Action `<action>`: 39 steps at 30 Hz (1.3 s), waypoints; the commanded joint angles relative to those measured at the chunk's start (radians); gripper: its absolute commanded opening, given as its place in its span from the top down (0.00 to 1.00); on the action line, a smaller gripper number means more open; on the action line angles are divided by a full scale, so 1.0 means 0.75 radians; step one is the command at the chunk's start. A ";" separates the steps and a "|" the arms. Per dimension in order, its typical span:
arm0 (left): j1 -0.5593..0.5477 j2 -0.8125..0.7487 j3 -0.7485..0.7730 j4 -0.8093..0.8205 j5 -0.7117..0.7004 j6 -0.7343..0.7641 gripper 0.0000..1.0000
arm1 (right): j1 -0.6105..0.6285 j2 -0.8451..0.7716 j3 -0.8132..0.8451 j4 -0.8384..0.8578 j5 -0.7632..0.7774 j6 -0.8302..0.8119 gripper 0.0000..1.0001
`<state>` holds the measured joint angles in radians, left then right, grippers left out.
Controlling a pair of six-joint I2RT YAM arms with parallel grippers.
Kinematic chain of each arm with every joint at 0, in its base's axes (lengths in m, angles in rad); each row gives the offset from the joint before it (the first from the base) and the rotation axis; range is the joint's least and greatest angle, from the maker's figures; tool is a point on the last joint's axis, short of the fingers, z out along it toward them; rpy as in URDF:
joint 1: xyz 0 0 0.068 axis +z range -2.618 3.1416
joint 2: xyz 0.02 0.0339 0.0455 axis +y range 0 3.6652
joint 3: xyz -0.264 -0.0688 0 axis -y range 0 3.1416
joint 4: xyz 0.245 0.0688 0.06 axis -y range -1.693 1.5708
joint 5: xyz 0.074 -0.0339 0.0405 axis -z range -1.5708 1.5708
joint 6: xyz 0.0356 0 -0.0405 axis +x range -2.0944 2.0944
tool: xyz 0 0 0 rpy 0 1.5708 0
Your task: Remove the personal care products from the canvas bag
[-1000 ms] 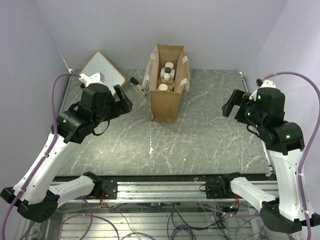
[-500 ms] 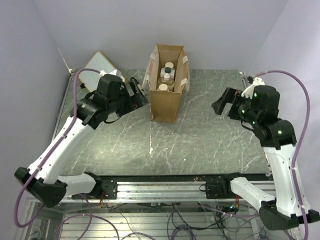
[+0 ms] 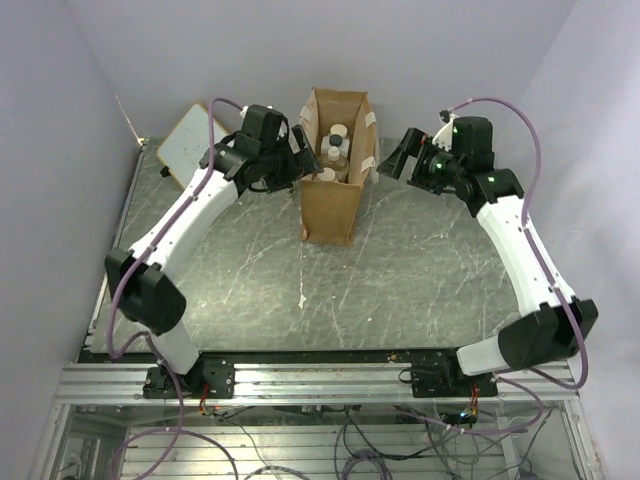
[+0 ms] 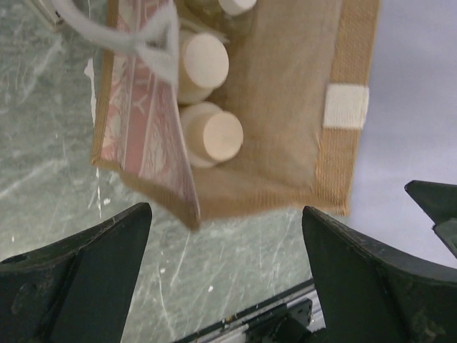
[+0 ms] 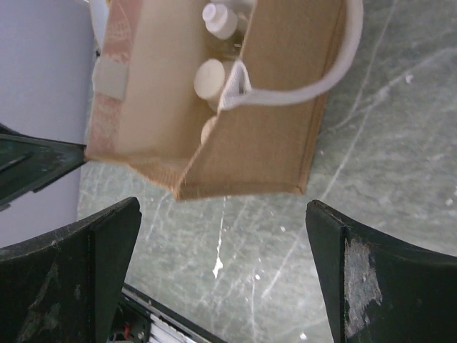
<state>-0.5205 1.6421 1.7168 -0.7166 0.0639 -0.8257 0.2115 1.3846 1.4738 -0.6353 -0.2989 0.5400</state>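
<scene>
The tan canvas bag (image 3: 330, 210) stands upright at the back middle of the table with its top open. Several personal care products (image 3: 333, 152) stand inside it, showing round beige and white caps. My left gripper (image 3: 300, 155) hovers open at the bag's left side, empty. My right gripper (image 3: 388, 160) hovers open at the bag's right side, also empty. The left wrist view looks down into the bag (image 4: 285, 128) at two beige caps (image 4: 221, 136). In the right wrist view the bag (image 5: 264, 136) shows its white strap (image 5: 300, 93) and bottle caps (image 5: 209, 77).
A wood-framed whiteboard (image 3: 185, 140) lies at the back left, beside the left arm. Lilac walls close in the back and both sides. The metal rail with the arm bases (image 3: 320, 380) runs along the near edge.
Both arms have swung inward and down from the table's sides to flank the bag's top. Both grippers stayed open. The bag and bottles have not moved.
</scene>
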 commanded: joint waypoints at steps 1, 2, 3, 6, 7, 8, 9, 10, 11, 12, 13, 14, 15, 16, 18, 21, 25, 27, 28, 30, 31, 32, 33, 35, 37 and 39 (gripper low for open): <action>0.042 0.133 0.160 0.014 0.078 0.058 0.04 | 0.026 0.135 0.104 0.090 -0.044 0.062 0.00; 0.048 0.156 0.192 -0.008 0.056 0.067 0.06 | 0.040 0.175 0.114 0.085 -0.050 0.066 0.00; 0.052 0.177 0.217 -0.032 0.031 0.073 0.07 | 0.056 0.214 0.127 0.074 -0.053 0.063 0.00; 0.072 0.219 0.260 -0.070 -0.010 0.095 0.09 | 0.111 0.334 0.216 -0.001 -0.027 0.033 0.00; 0.076 0.230 0.273 -0.083 -0.027 0.101 0.07 | 0.132 0.369 0.251 -0.047 -0.002 0.022 0.00; 0.079 0.243 0.277 -0.086 -0.032 0.108 0.06 | 0.147 0.400 0.282 -0.077 0.016 0.007 0.01; 0.078 0.256 0.281 -0.082 -0.020 0.120 0.08 | 0.159 0.426 0.303 -0.101 0.031 -0.007 0.02; 0.078 0.269 0.286 -0.083 -0.005 0.126 0.10 | 0.168 0.451 0.320 -0.131 0.044 -0.021 0.03; 0.078 0.281 0.286 -0.082 0.008 0.129 0.12 | 0.169 0.467 0.337 -0.164 0.053 -0.032 0.07; 0.078 0.287 0.276 -0.075 0.026 0.128 0.13 | 0.170 0.485 0.344 -0.195 0.067 -0.049 0.09; 0.078 0.292 0.262 -0.063 0.051 0.127 0.13 | 0.169 0.499 0.359 -0.223 0.080 -0.067 0.12; 0.078 0.294 0.243 -0.047 0.077 0.130 0.13 | 0.170 0.506 0.358 -0.235 0.090 -0.077 0.17; 0.078 0.298 0.233 -0.048 0.095 0.137 0.14 | 0.170 0.512 0.356 -0.238 0.087 -0.087 0.20; 0.078 0.302 0.230 -0.055 0.103 0.147 0.16 | 0.171 0.518 0.359 -0.246 0.083 -0.096 0.23; 0.079 0.294 0.196 -0.050 0.126 0.167 0.21 | 0.180 0.534 0.383 -0.273 0.080 -0.110 0.28; 0.078 0.272 0.146 -0.031 0.176 0.178 0.27 | 0.213 0.538 0.400 -0.293 0.068 -0.121 0.33; 0.079 0.241 0.089 -0.002 0.270 0.176 0.48 | 0.266 0.503 0.358 -0.270 0.044 -0.129 0.44; 0.078 0.226 0.075 -0.008 0.320 0.157 0.65 | 0.285 0.487 0.345 -0.269 0.032 -0.121 0.55; 0.077 0.216 0.064 -0.008 0.347 0.136 0.73 | 0.290 0.478 0.341 -0.272 0.019 -0.116 0.61; 0.066 0.179 0.022 0.020 0.400 0.083 0.85 | 0.298 0.456 0.332 -0.282 -0.008 -0.104 0.76; 0.058 0.154 -0.004 0.038 0.414 0.058 0.90 | 0.304 0.439 0.328 -0.291 -0.013 -0.099 0.83; 0.048 0.128 -0.030 0.056 0.420 0.034 0.93 | 0.309 0.425 0.323 -0.301 -0.018 -0.099 0.87; 0.036 0.103 -0.057 0.078 0.422 0.014 0.93 | 0.315 0.405 0.311 -0.308 -0.023 -0.103 0.93; 0.006 0.049 -0.112 0.104 0.426 -0.025 0.93 | 0.329 0.361 0.274 -0.315 -0.026 -0.114 0.99; -0.024 0.009 -0.156 0.123 0.425 -0.046 0.93 | 0.338 0.305 0.214 -0.305 -0.038 -0.123 1.00; -0.059 -0.027 -0.192 0.128 0.408 -0.057 0.93 | 0.346 0.237 0.151 -0.284 -0.057 -0.119 1.00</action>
<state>-0.5022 1.7336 1.6089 -0.6270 0.2623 -0.8124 0.4427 1.6924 1.6539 -0.8040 -0.2615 0.4667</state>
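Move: The near end of the canvas bag's left rim lies about 2 cm ahead of the left gripper, 2 cm to its right and some 7 cm below it. For the right gripper, the near end of the right rim is about 1 cm ahead, 9 cm to the left and 8 cm lower. Inside the bag, the nearest white-capped bottle stands roughly 5 cm ahead of the left gripper and 7 cm to its right; the pump bottle is some 6 cm beyond that bottle. Dip both open grippers to the near ends of the bag's two side rims: swing the right one about 9 cm left and 8 cm down, tipping its fingers down, and send the left one forward, then down some 6 cm with a slight drift right. Draw both back while closing, each pinching its rim, and keep pulling towards the base. ##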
